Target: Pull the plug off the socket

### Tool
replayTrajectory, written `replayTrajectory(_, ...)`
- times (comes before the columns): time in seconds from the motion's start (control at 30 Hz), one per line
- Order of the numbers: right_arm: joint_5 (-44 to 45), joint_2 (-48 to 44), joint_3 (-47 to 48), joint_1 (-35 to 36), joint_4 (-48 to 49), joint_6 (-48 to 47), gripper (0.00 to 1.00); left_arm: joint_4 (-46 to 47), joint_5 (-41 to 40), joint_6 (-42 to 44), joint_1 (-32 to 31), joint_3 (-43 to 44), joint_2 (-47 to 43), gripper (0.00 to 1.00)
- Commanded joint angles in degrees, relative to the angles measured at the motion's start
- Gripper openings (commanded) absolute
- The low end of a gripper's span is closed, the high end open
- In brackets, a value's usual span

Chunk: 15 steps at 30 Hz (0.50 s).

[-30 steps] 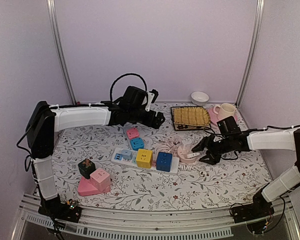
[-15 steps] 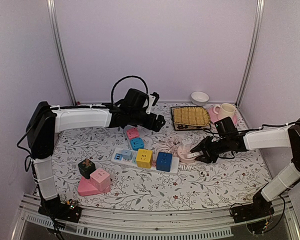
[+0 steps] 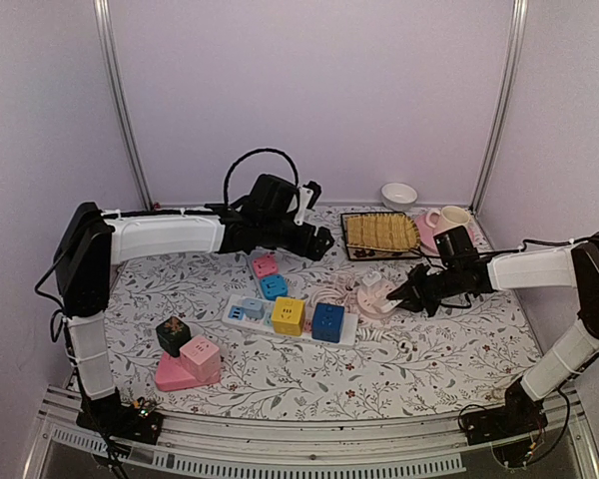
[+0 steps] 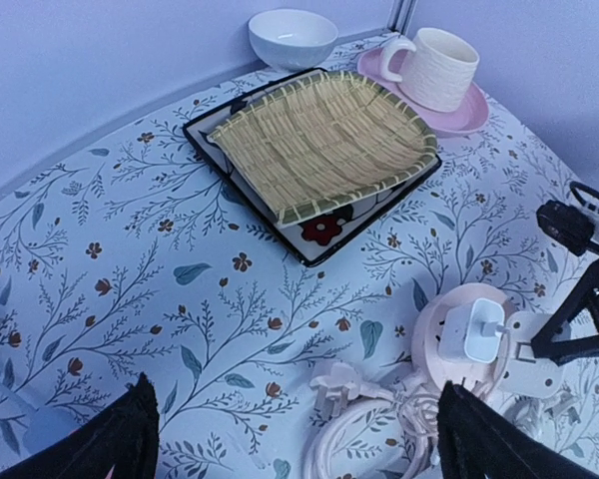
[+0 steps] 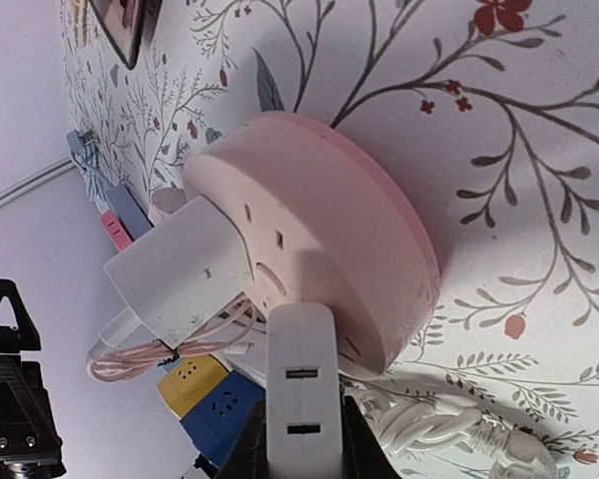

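Observation:
A round pink socket [image 5: 319,230] lies on the flowered cloth right of centre [image 3: 375,298], also in the left wrist view [image 4: 449,321]. Two white plugs sit in it: a boxy adapter [image 5: 180,274] and a slim plug with two USB ports [image 5: 301,399]. My right gripper [image 5: 301,444] is shut on the slim plug, one dark finger [image 5: 248,449] against each side. It reaches in from the right [image 3: 403,296]. My left gripper [image 4: 299,449] hangs open and empty above the cloth behind the socket [image 3: 317,242].
A white power strip [image 3: 242,313] carries yellow and blue cube adapters. Pink and blue cubes [image 3: 269,275] lie behind it. Coiled white cable [image 4: 369,419] lies by the socket. A bamboo tray [image 3: 379,234], a cup on a saucer [image 3: 449,222] and a bowl [image 3: 399,194] stand at the back right. Stacked blocks [image 3: 185,354] sit front left.
My right gripper has closed its fingers on the slim white plug. The left arm has barely shifted.

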Motion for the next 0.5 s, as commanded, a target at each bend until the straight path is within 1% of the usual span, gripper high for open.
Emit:
replayTrajectory(0.0, -1.3, -0.2, 1.2, -4.9, -3.6, -5.1, 0.06, -0.4, 2.2, 1.7, -1.5, 3.1, 3.5, 0.97)
replayTrajectory(0.17, -4.3, 1.5, 3.8, -10.1, -9.4, -14.6, 0.04, -2.8, 4.1, 3.4, -2.5, 6.9, 6.6, 0.97)
replayTrajectory(0.23, -5.8, 3.2, 5.4, -12.0, -12.6, -19.4, 0.04, -4.0, 4.6, 4.0, -2.8, 8.6, 7.9, 0.97)
replayTrajectory(0.27, -6.7, 4.3, 6.5, -12.9, -14.3, -23.3, 0.05, -4.4, 4.9, 4.3, -3.0, 9.2, 8.4, 0.97)
replayTrajectory(0.37, -6.1, 8.4, 11.1, -14.0, -21.7, -32.6, 0.04, -5.4, 5.8, 4.8, -3.4, 10.8, 9.7, 0.97)
replayTrajectory(0.4, -4.5, 10.5, 13.0, -14.1, -25.1, -37.6, 0.04, -5.8, 6.1, 4.9, -3.4, 11.2, 10.1, 0.97)
replayTrajectory(0.47, -3.3, 12.7, 15.3, -14.2, -28.4, -42.7, 0.04, -6.3, 6.5, 5.2, -3.4, 12.1, 10.8, 0.97)
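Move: The white cube plug, seated in the round pink socket, lies about 15 cm right of the left hand, 2 cm back and 10 cm lower. From the right hand, closed on the white adapter, it is some 6 cm left, 5 cm ahead and level, with the socket's middle 5 cm left, 2 cm ahead and 3 cm lower. The cable coil lies about 9 cm left of the plug and 1 cm farther out; the blue block is roughly 16 cm left of the right hand and 6 cm nearer. Rightward and then also forward, nearly level, the right hand drags the pink socket by the white adapter it keeps pinched, about 6 cm right and 3.5 cm out, turning slightly counter-clockwise late on. The left hand, still empty and wide open, follows after the plug, some 5 cm right while sinking about 3 cm and turning some 10 degrees clockwise, touching nothing. ##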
